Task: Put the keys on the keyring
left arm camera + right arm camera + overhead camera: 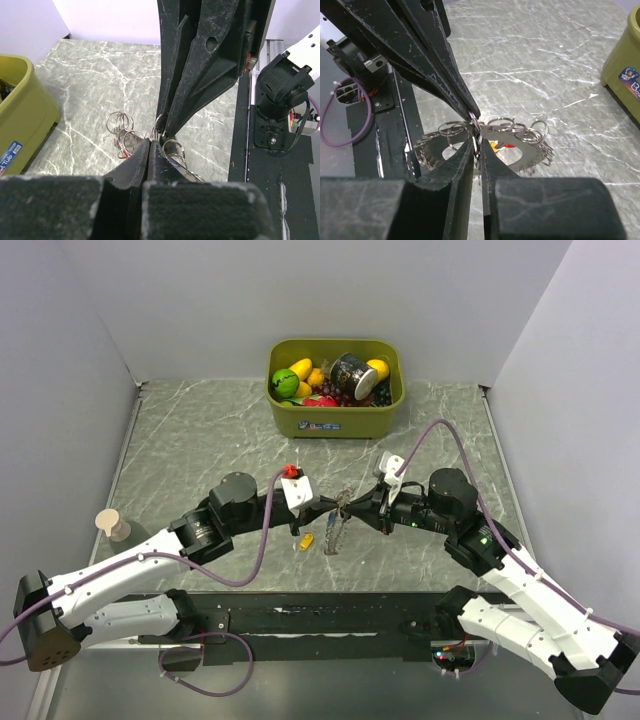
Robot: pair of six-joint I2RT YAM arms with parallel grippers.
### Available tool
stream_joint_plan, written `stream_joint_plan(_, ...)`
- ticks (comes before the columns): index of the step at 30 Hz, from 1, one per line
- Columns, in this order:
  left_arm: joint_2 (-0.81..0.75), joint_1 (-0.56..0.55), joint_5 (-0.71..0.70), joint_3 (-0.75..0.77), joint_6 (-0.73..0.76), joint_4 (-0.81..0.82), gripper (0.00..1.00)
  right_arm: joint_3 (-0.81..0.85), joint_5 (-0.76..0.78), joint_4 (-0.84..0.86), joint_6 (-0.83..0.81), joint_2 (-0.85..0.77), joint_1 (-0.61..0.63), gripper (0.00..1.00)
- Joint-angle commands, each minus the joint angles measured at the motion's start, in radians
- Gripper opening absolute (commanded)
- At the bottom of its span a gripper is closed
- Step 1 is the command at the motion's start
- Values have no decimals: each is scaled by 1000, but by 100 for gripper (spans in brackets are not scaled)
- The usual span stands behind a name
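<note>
The keyring (334, 527), a grey metal ring hung with many small wire loops, hangs well above the table between my two grippers. In the right wrist view the keyring (525, 156) spreads below the fingers. My left gripper (150, 142) is shut, its tips pinching one loop. My right gripper (479, 140) is shut on a neighbouring loop, tip to tip with the left one. A yellow key (306, 541) lies on the table beside the ring. A yellow key (494, 145) and a red key (509, 145) show through the ring's hole.
An olive bin (335, 418) with toy fruit and a can stands at the back centre. A small beige spool (113, 525) sits at the left edge. A black mat (330, 615) runs along the near edge between the arm bases.
</note>
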Motion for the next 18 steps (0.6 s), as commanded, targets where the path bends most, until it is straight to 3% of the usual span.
stream_joint_plan(1, -54, -3, 6, 11, 10, 121, 1, -12, 17, -9, -9, 3, -7, 18)
stream_joint_plan(8, -63, -1, 15, 2, 13, 127, 1, -9, 13, -2, -10, -7, -8, 39)
stream_joint_plan(14, -54, -1, 31, 5, 15, 116, 1, -50, 1, 115, -9, -141, -8, 58)
stream_joint_plan(18, -42, -1, 44, 14, 13, 112, 1, -33, -18, 130, 2, -158, -8, 61)
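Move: The keyring hangs from the left fingertips; from the right hand its middle is about 2 cm left, 2 cm back and 5 cm below, and from the left hand about 1 cm right, 2 cm back and 5 cm below. The blue key hangs there too, some 3 cm left, 1 cm back and 4 cm below the right hand. The yellow key lies on the table, around 8 cm left, 3 cm ahead and 25 cm below the right hand. Open the right fingers wide to let go of the black key at the small ring, dipping about 1 cm as they part, then draw the hand up, back and to the right, some 2.5 cm up from the dip and clear of the keyring. Keep the left fingers shut on the ring and raise it about 2 cm. ##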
